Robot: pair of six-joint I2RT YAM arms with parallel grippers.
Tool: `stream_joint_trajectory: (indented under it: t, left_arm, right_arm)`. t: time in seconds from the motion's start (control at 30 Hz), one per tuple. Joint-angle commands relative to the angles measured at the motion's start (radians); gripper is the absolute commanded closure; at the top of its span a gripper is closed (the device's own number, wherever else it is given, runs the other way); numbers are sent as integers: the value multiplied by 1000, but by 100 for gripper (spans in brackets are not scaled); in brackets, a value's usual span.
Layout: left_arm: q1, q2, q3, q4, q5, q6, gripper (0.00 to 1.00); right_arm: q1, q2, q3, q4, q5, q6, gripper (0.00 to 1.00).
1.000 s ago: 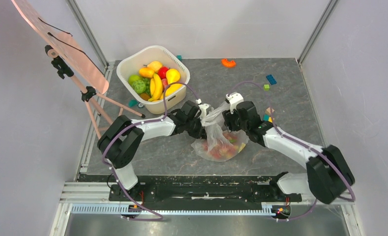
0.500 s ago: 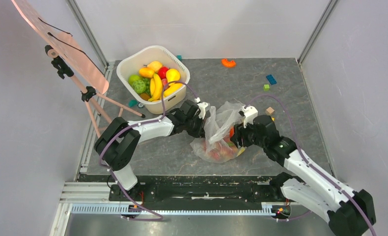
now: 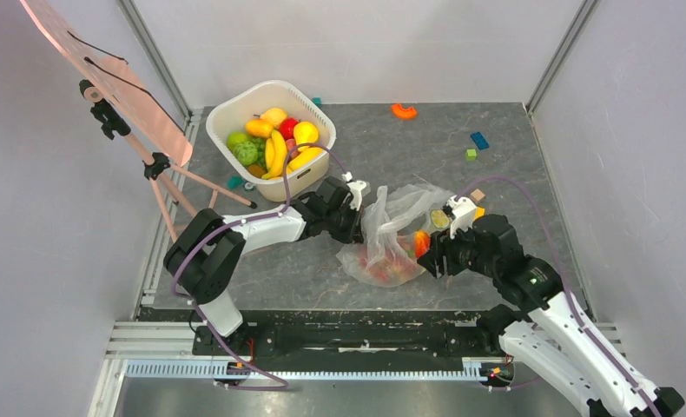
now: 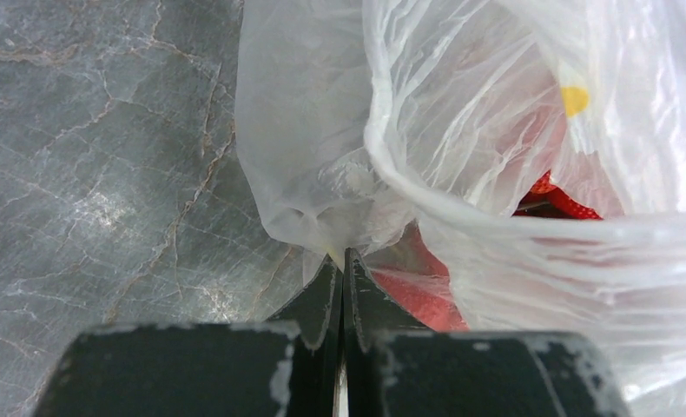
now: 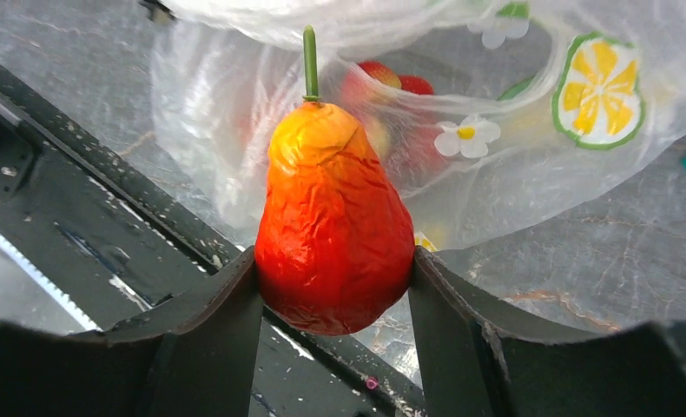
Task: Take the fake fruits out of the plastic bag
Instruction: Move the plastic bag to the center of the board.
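Observation:
The clear plastic bag [image 3: 393, 219] lies crumpled mid-table with red and pink fake fruits [image 3: 386, 268] still inside. My left gripper [image 3: 363, 203] is shut on a bunched fold of the bag [image 4: 339, 187] at its left side, and red fruit [image 4: 426, 295] shows through the film beside the fingertips. My right gripper [image 3: 421, 244] is just right of the bag, shut on a red-orange pear-shaped fruit [image 5: 335, 226] with a green stem, held clear of the bag. Behind the pear, the printed bag [image 5: 513, 148] holds more red fruits [image 5: 383, 80].
A white tub [image 3: 235, 109] filled with bananas and other fruits stands at the back left. A pink board on a stand [image 3: 105, 82] leans at the left. Small toy pieces [image 3: 403, 110] [image 3: 479, 140] lie at the back. A black rail [image 3: 348, 334] runs along the near edge.
My right gripper has drawn back out of the bag, to the right and toward the near edge, carrying the pear-shaped fruit. The bag's top has spread open. The left gripper has stayed put.

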Motion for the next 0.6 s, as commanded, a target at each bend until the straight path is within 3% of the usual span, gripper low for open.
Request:
stream_joint_trajectory:
  t: [0.0, 0.27, 0.57]
  left_arm:
    - [4, -50, -26, 22, -18, -32, 98]
    - [-27, -115, -136, 88, 10, -79, 98]
    - [-75, -249, -297, 169, -42, -156, 98]
  right_arm:
    - [-1, -27, 148, -73, -12, 11, 53]
    - [-1, 105, 410, -7, -63, 3, 52]
    - [-1, 504, 561, 312, -125, -32, 53]
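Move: From the right hand, already holding the red-orange pear clear of the bag, the fruit basket's middle lies about 30 cm ahead, 38 cm to the left and 8 cm lower. The plastic bag's middle is some 7 cm ahead, 10 cm left and 11 cm below; a yellow block lies 15 cm ahead, 12 cm right, 14 cm down. The left hand pinches the bag's near-left edge, the bag's middle about 7 cm to its right and 2 cm back, the basket about 20 cm ahead, 21 cm left and slightly higher. Lifting the pear about 15 cm almost straight up, the right hand then swings forward some 7 cm and left 5 cm towards the basket, tipping its fingers up a little and keeping its grip. The shut left fingers keep hold of the bag's edge and draw it back about 6 cm towards the base, drifting slightly left and down. ##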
